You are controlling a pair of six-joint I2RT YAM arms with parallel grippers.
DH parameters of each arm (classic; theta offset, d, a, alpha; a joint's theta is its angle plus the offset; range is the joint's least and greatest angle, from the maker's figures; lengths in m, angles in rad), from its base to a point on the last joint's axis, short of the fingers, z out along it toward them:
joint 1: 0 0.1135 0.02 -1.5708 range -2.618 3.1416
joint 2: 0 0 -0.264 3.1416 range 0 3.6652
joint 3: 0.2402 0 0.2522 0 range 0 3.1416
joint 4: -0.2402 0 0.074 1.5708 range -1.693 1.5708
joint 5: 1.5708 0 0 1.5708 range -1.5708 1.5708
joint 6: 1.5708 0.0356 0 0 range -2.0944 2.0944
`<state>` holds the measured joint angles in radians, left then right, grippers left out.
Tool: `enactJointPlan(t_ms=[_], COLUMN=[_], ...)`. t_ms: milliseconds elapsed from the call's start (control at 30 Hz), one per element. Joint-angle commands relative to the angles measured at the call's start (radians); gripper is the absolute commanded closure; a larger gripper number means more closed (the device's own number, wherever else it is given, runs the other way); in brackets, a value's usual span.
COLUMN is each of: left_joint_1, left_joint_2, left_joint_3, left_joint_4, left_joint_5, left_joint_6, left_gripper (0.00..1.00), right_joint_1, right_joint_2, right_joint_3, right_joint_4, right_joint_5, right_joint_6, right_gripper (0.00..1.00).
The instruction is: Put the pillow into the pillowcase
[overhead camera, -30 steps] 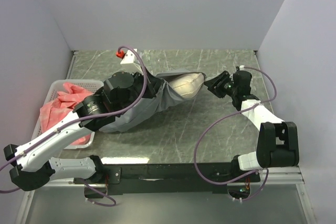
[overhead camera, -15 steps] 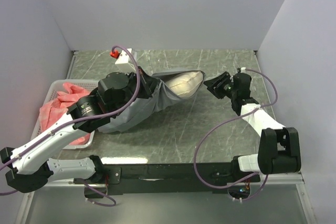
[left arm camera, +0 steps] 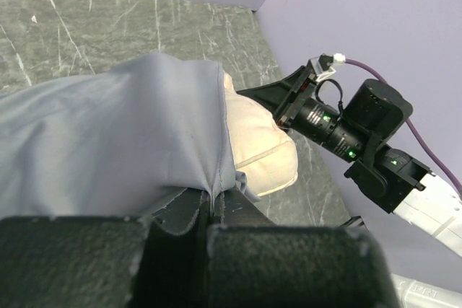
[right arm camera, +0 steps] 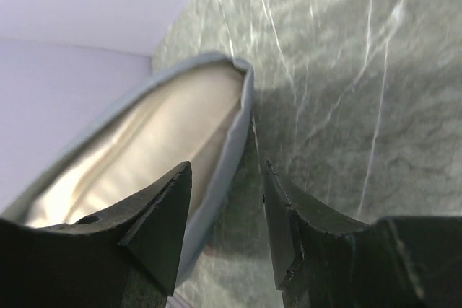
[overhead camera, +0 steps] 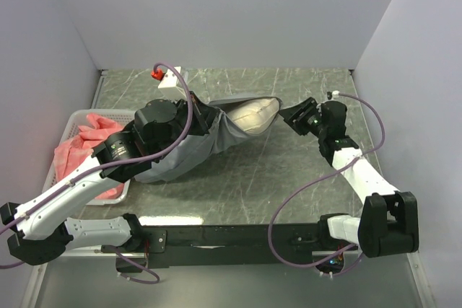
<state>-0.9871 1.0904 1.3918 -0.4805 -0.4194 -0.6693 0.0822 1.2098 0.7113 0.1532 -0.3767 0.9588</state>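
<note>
The grey pillowcase (overhead camera: 184, 155) hangs from my left gripper above the table's middle, its mouth facing right. The cream pillow (overhead camera: 257, 114) is partly inside, with its right end sticking out. My left gripper (overhead camera: 211, 122) is shut on the pillowcase's hem; in the left wrist view the fold of grey cloth (left arm camera: 108, 142) is pinched at my left gripper (left arm camera: 215, 205), with the pillow (left arm camera: 263, 151) just beyond. My right gripper (overhead camera: 290, 115) is open at the pillow's free end. In the right wrist view my right gripper (right arm camera: 225, 172) straddles the pillowcase's rim (right arm camera: 238, 124) without touching it, the pillow (right arm camera: 155, 138) behind.
A white lattice basket (overhead camera: 74, 118) holding a pink-red cloth (overhead camera: 90, 146) stands at the table's left edge. A small white block with a red part (overhead camera: 162, 77) is mounted on my left arm's wrist. Purple walls close in the left, back and right sides.
My left arm has shifted a little to the left with the pillowcase hem in its grip. My right arm's elbow has swung to the front and slightly right; its gripper stays by the pillow's end.
</note>
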Motion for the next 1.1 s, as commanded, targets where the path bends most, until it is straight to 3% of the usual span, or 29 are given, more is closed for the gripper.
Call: enactJointPlan(t_ms=[0,500,733,967,1067], left_joint_1=[0.008,0.008,0.008,0.010,0.010], left_joint_2=[-0.040,-0.046,-0.058,-0.060,-0.057], left_joint_3=[0.053,0.065,0.092,0.124,0.136], left_joint_4=[0.079,0.057,0.026,0.003,-0.001], left_joint_5=[-0.047,-0.041,-0.047,-0.059,-0.059], left_joint_6=[0.016,0.019,0.028,0.050,0.056], left_gripper=[0.99,0.99,0.99,0.98,0.98], right_joint_1=[0.033,0.051,0.051,0.093,0.111], right_joint_2=[0.020,0.160,0.264,0.349,0.367], right_joint_3=[0.027,0.142,0.299,0.373,0.390], right_joint_4=[-0.023,-0.038,-0.115,-0.110,-0.110], right_joint_5=[0.025,0.028,0.050,0.030,0.027], right_joint_6=[-0.009,-0.026,-0.066,-0.065,-0.061], right_gripper=[0.48,0.48,0.49,0.66,0.80])
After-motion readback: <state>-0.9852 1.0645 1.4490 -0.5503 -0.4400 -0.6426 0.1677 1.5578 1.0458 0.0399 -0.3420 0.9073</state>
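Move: The right gripper, half open, has the right-hand corner of the pillowcase's rim about 4 cm ahead, 2 cm to its left and just below. The pillow's exposed end lies some 11 cm to its left, 1 cm ahead and 4 cm lower; the rim fold pinched by the left gripper is about 22 cm left, 13 cm back and 18 cm higher. From the left gripper, that rim corner is some 17 cm ahead, 20 cm right and 19 cm lower. Dip the right gripper about 3 cm while edging left, then drive it forward to the right corner of the pillowcase rim, some 6 cm in all, regaining part of the height and swinging left by nearly 4 cm. Near the end, start closing its fingers around the fabric edge, to about half their starting gap. Keep the left gripper's pinch, easing left and up late by about 2 cm each. ##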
